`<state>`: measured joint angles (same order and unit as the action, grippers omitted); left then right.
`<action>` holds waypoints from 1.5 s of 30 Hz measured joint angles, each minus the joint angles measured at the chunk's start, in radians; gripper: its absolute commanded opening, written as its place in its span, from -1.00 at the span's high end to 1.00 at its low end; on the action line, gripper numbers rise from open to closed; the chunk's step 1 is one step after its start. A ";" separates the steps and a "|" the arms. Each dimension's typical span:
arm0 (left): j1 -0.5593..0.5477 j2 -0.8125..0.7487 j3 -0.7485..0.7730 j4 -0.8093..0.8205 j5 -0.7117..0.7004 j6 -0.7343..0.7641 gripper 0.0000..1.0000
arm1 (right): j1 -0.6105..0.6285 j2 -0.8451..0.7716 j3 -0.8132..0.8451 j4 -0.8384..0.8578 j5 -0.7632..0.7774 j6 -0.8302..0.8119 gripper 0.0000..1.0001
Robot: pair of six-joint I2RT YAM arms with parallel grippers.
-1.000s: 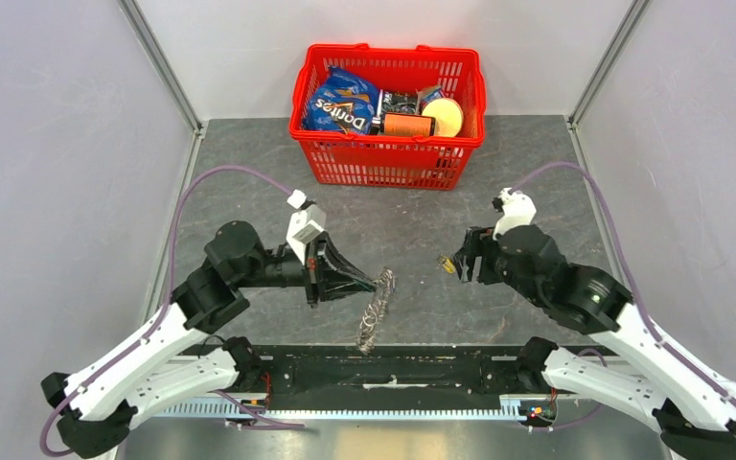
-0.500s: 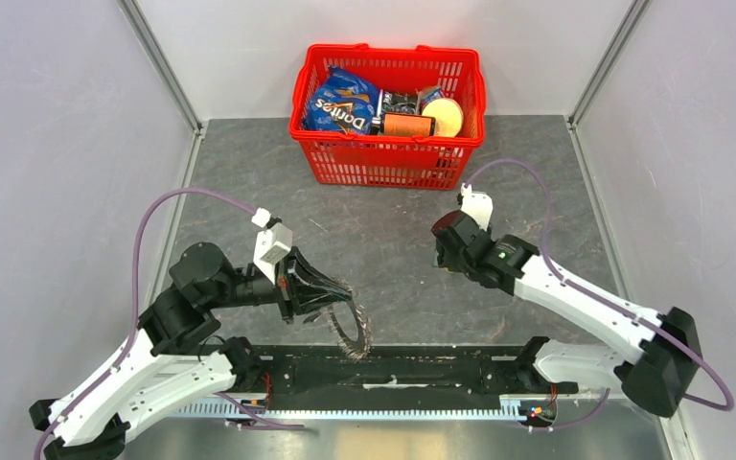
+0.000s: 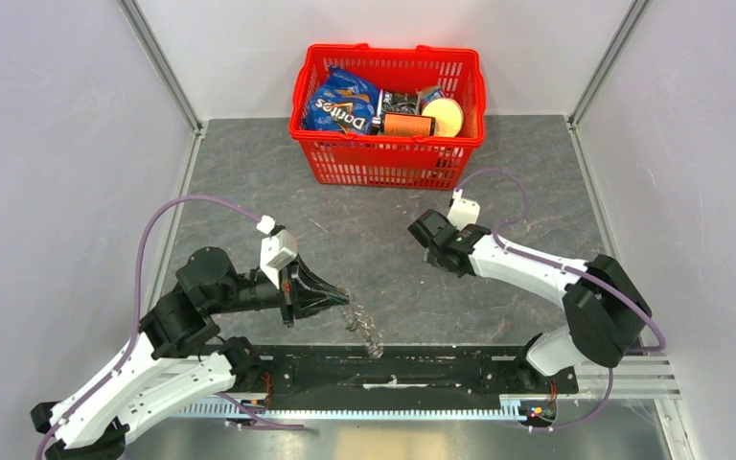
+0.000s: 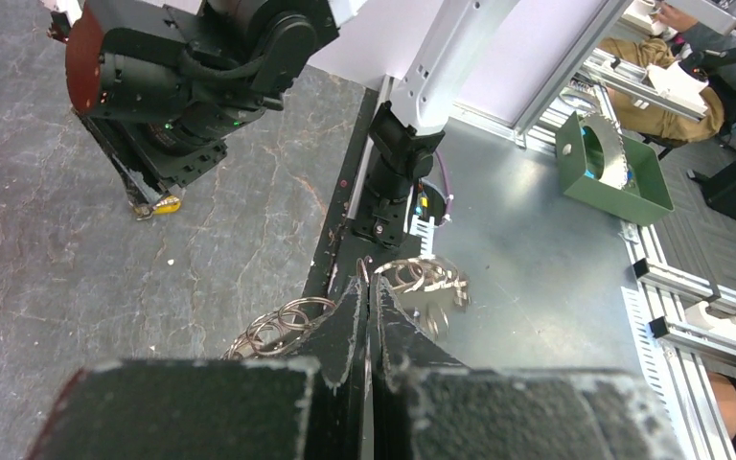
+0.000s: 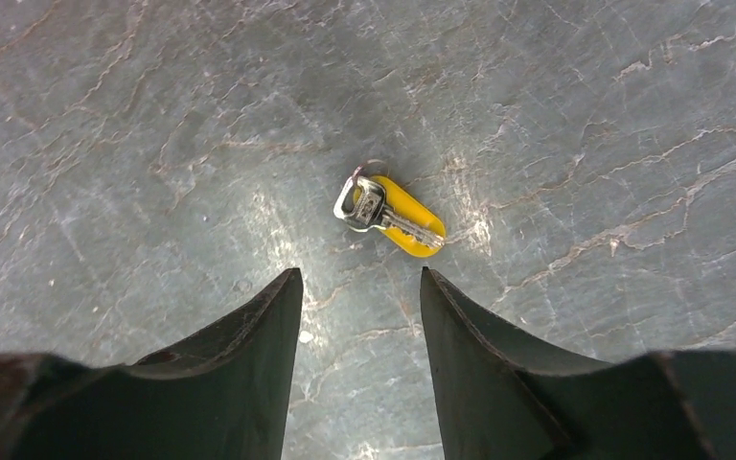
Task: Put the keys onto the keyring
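Note:
A small key with a yellow plastic head [image 5: 393,216] lies flat on the grey table, its blade across the head. My right gripper [image 5: 359,278] points down at a slant just short of it. Its jaws are open and empty, and the key lies just beyond the tips. The left wrist view shows the same key [image 4: 165,203] beside a right fingertip. My left gripper [image 4: 369,283] is shut on the keyring [image 4: 422,278], a ring fringed with small metal loops. In the top view the keyring [image 3: 366,326] hangs off the left gripper [image 3: 345,295] near the table's front edge.
A red basket [image 3: 388,158] with a chip bag and cans stands at the back centre. The black rail [image 3: 383,369] carrying the arm bases runs along the near edge. Grey walls close in both sides.
My right arm has swung left and reached out over the yellow key, its jaws narrowing. My left arm has pulled the keyring back toward the left and the near edge.

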<state>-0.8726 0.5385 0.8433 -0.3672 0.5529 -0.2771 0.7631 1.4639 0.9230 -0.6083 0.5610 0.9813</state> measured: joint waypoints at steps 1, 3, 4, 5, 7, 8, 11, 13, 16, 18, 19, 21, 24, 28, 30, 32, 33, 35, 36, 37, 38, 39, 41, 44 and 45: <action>0.000 -0.001 -0.002 0.001 0.000 0.001 0.96 | -0.002 0.013 0.000 0.005 0.003 0.010 -0.10; 0.000 -0.006 -0.006 0.001 0.000 0.002 0.96 | -0.007 0.039 0.000 0.014 0.010 0.032 -0.08; 0.000 -0.007 -0.008 0.001 0.000 0.002 0.96 | -0.008 0.052 0.000 0.018 0.014 0.042 -0.07; 0.000 -0.008 -0.009 0.001 0.001 0.002 0.96 | -0.010 0.067 0.001 0.023 0.017 0.051 -0.06; 0.000 -0.008 -0.012 0.002 0.003 0.002 0.96 | -0.014 0.092 0.002 0.030 0.021 0.064 -0.05; 0.000 -0.008 -0.014 0.003 0.005 0.002 0.95 | -0.015 0.103 0.002 0.033 0.021 0.069 -0.05; 0.000 -0.007 -0.019 0.002 0.007 0.002 0.96 | -0.020 0.143 0.011 0.040 0.023 0.084 -0.02; 0.000 -0.008 -0.020 0.002 0.007 0.002 0.96 | -0.024 0.163 0.019 0.048 0.024 0.091 0.01; 0.000 -0.009 -0.020 0.002 0.007 0.002 0.95 | -0.034 0.187 0.031 0.059 0.025 0.100 0.04; 0.000 -0.010 -0.020 0.002 0.007 0.002 0.96 | -0.040 0.197 0.035 0.067 0.030 0.103 0.05; 0.000 -0.010 -0.020 0.002 0.007 0.002 0.95 | -0.043 0.202 0.037 0.070 0.033 0.104 0.05; 0.000 -0.010 -0.020 0.001 0.007 0.003 0.95 | -0.050 0.209 0.041 0.074 0.040 0.107 0.06; 0.000 -0.010 -0.020 0.001 0.007 0.003 0.95 | -0.061 0.219 0.047 0.077 0.048 0.108 0.08; 0.000 -0.010 -0.020 0.001 0.007 0.003 0.96 | -0.068 0.229 0.050 0.078 0.050 0.108 0.10; 0.000 -0.010 -0.020 0.001 0.007 0.003 0.96 | -0.070 0.236 0.053 0.078 0.050 0.108 0.12; 0.000 -0.010 -0.020 0.001 0.007 0.004 0.96 | -0.072 0.243 0.056 0.079 0.050 0.108 0.14; 0.000 -0.010 -0.020 0.001 0.007 0.004 0.96 | -0.072 0.249 0.056 0.082 0.050 0.108 0.15; 0.000 -0.010 -0.020 0.001 0.007 0.006 0.95 | -0.072 0.253 0.056 0.082 0.051 0.108 0.19; 0.000 -0.010 -0.020 0.001 0.007 0.007 0.95 | -0.072 0.254 0.056 0.082 0.053 0.108 0.20; 0.000 -0.010 -0.020 0.001 0.007 0.008 0.95 | -0.072 0.254 0.056 0.084 0.054 0.108 0.21; 0.000 -0.010 -0.020 0.001 0.007 0.008 0.96 | -0.072 0.254 0.056 0.085 0.054 0.109 0.22; 0.000 -0.010 -0.020 0.001 0.007 0.009 0.96 | -0.072 0.254 0.056 0.086 0.054 0.109 0.23; 0.000 -0.010 -0.020 0.000 0.007 0.010 0.95 | -0.072 0.254 0.056 0.087 0.054 0.109 0.26; 0.000 -0.010 -0.020 0.000 0.007 0.010 0.96 | -0.072 0.254 0.056 0.090 0.055 0.109 0.34; 0.000 -0.010 -0.020 0.000 0.007 0.010 0.96 | -0.072 0.254 0.056 0.090 0.055 0.109 0.36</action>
<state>-0.8726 0.5289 0.8234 -0.3672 0.5598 -0.2668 0.6914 1.7180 0.9791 -0.5179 0.6155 1.0901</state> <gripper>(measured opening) 0.032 0.353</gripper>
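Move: The key with the yellow tag lies flat on the table about 4 cm ahead of the right hand, 2 cm to its right and some 6 cm below. The red basket stands roughly 30 cm ahead of that hand and 9 cm to its left; the keyring hangs from the left fingers, about 23 cm back, 15 cm left and 22 cm above it. From the left hand, the key is roughly 22 cm ahead, 19 cm right and 31 cm below. Towards the key's bow the right hand sinks about 5 cm and reaches some 3.5 cm forward, mostly down first, then forward with a last bit of lowering, turning about 10 degrees clockwise. Its fingers narrow steadily without shutting until the tips flank the bow at the table; whether they touch it can't be seen. The left hand stays put and keeps its pinch on the keyring. ##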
